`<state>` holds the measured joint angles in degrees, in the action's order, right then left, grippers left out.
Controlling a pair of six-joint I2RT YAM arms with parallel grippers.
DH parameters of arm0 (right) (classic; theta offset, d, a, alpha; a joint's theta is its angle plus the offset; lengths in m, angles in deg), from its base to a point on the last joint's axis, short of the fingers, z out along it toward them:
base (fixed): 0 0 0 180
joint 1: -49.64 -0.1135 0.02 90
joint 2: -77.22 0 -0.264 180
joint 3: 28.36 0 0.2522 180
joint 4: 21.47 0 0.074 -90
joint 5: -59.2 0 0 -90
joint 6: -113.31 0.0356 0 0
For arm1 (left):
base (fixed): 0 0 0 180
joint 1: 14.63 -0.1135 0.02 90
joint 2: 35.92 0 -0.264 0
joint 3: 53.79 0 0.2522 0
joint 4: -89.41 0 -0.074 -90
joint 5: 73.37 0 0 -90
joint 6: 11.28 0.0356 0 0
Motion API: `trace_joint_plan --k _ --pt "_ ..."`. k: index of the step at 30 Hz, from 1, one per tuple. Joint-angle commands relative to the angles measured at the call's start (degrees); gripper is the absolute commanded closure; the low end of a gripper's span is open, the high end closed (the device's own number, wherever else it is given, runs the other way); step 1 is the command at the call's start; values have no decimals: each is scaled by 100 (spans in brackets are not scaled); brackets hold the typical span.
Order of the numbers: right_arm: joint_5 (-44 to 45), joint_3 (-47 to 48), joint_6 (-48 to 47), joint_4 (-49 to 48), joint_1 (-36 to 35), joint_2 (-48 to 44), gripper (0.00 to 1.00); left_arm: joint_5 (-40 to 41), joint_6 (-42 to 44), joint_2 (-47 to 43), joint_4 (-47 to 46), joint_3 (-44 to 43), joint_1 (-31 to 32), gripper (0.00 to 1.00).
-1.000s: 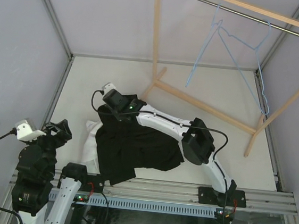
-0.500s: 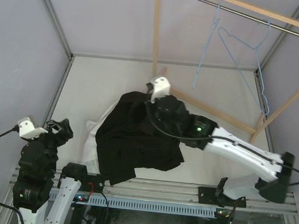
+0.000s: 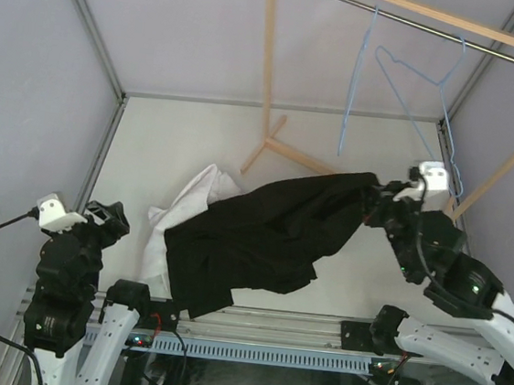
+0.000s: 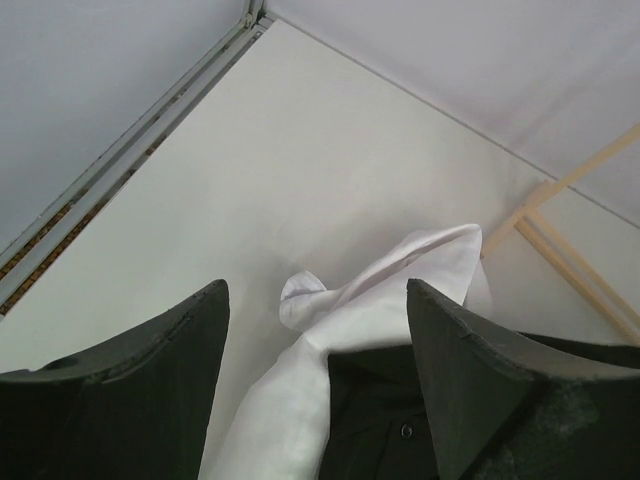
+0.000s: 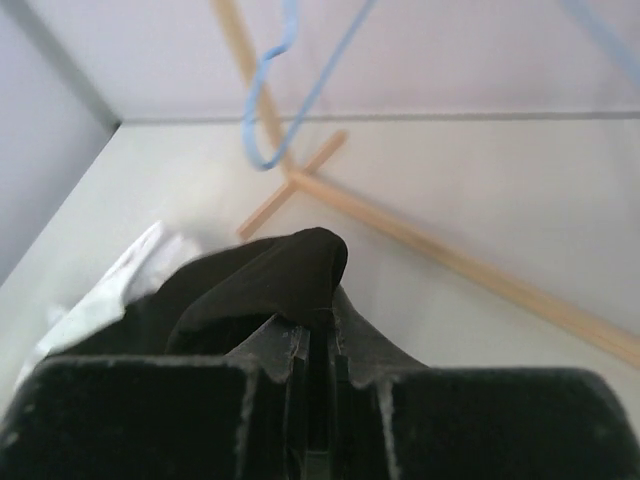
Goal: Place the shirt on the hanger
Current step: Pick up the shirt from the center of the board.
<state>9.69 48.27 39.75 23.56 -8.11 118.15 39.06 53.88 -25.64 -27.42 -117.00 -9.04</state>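
Observation:
The white shirt (image 3: pixel 198 192) lies crumpled on the table at centre left, mostly under a black garment (image 3: pixel 271 235). My right gripper (image 3: pixel 372 201) is shut on an edge of the black garment (image 5: pixel 260 280) and holds it stretched out to the right, raised off the table. The shirt shows as a white patch (image 5: pixel 110 290) behind it. My left gripper (image 3: pixel 107 218) stands open at the near left, apart from the cloth. Between its fingers (image 4: pixel 316 285) I see the shirt's folded sleeve (image 4: pixel 400 280) and the black garment's buttoned part (image 4: pixel 400 410). Two blue wire hangers hang on the rod, at the right.
A wooden rack with a floor crossbeam (image 3: pixel 332 177) and an upright post (image 3: pixel 269 56) stands at the back right; a metal rod (image 3: pixel 412 25) spans its top. Grey walls close the table on three sides. One hanger's lower loop (image 5: pixel 265 120) dangles just ahead of my right gripper.
My right arm swung from the left-centre of the table to the far right, dragging the black garment's edge with it and uncovering more of the white shirt. The left arm barely moved.

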Motion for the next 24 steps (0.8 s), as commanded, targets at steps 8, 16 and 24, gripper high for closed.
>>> trace_joint_plan --k 8,16,24 --pt "50 955 -497 249 2034 -863 100 -168 12 260 -207 94 -40 25" --pt "273 1783 -825 292 2545 -228 100 -230 17 358 -208 98 -40 25" --pt "-1588 2910 -287 887 4231 559 100 -300 32 443 -212 99 -38 25"
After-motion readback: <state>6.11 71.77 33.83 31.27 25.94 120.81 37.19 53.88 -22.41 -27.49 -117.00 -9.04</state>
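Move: The right hand already has one end of the black shirt pinched. The shirt's bulk sags away some 18 cm to its left, about 3 cm ahead and 22 cm below. The white shirt under the black one's far edge is roughly 31 cm left and 5 cm ahead of that hand. The right-hand hanger is some 22 cm ahead, 8 cm right and 12 cm higher. From the left hand, the black shirt's bulk is about 25 cm right and 9 cm ahead. Keeping its pinch on the black shirt's end, the right hand pulls the cloth to the right, away from the white shirt, fast at first and then easing, by about 15 cm. Partway through it also climbs roughly 12 cm, while the wrist swings some 30 degrees clockwise and the fingertips tip up a little. ##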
